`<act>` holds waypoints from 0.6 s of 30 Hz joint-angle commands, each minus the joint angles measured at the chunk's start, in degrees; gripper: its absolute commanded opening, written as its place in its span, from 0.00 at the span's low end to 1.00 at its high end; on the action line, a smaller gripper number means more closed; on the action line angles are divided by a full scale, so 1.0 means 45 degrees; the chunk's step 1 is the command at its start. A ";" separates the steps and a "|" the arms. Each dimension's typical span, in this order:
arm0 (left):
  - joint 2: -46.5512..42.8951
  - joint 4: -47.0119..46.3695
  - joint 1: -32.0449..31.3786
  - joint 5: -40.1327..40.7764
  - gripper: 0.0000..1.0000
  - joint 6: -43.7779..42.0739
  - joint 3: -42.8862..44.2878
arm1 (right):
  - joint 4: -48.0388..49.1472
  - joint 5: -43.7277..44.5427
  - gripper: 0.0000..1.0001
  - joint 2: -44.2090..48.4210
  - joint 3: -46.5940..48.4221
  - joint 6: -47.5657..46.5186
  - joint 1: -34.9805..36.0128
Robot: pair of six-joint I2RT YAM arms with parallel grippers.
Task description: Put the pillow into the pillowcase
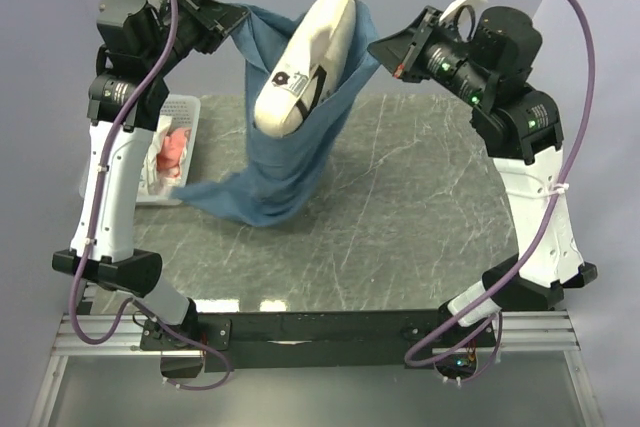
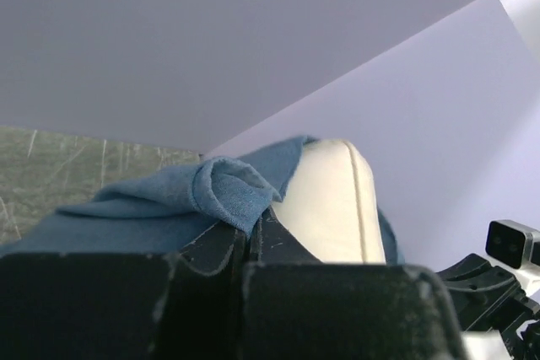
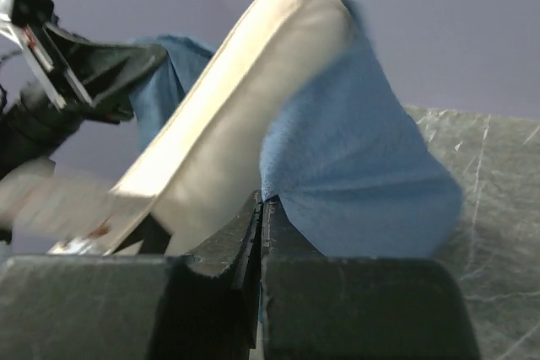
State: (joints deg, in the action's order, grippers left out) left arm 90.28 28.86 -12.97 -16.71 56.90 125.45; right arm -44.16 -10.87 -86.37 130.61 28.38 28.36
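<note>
The muted-blue pillowcase (image 1: 290,162) hangs in the air between both arms, its lower end trailing onto the table. The cream pillow (image 1: 305,57) stands tilted inside its open mouth, upper part sticking out, black print showing on its face. My left gripper (image 1: 240,19) is shut on the case's left rim; in the left wrist view the blue pillowcase hem (image 2: 224,196) bunches at the left gripper (image 2: 250,227), with the pillow (image 2: 333,204) just beyond. My right gripper (image 1: 375,50) is shut on the right rim; the right gripper (image 3: 261,201) pinches the pillowcase (image 3: 354,183) beside the pillow (image 3: 236,124).
A white basket (image 1: 190,112) holding pink and white cloths sits at the table's left edge, partly behind the left arm. The grey marble tabletop (image 1: 420,207) stretches to the right of the hanging case. Lilac walls stand behind.
</note>
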 commanded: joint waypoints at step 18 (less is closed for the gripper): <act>0.0896 -0.3871 0.1586 -0.1266 0.01 0.2605 0.1637 | 0.4685 -0.4662 0.00 0.0288 0.0602 0.3814 -0.3202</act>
State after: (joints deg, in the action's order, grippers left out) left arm 95.37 18.24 -12.36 -23.40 65.78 130.17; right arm -29.85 -30.02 -87.05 125.56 44.60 3.29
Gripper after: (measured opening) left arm 0.018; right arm 0.007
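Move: Both grippers hold the pillowcase mouth high in the air. From the left gripper the pillow lies about 10 cm right, 5 cm back and 8 cm below; the pillowcase's hanging lower end is roughly 12 cm back, level sideways and some 35 cm down. The basket is around 26 cm left, nearly level fore-and-aft, 50 cm below. From the right gripper the pillow is about 9 cm left, 1 cm ahead and 6 cm below. Shake the mouth sideways without loosening either pinch on its rims. Bring the left gripper about 4 cm left, then back right past its start while it rises about 4 cm; dip the right gripper briefly left and back, then fling it some 12 cm right and well forward, away from the left gripper, its left side rolling up. ##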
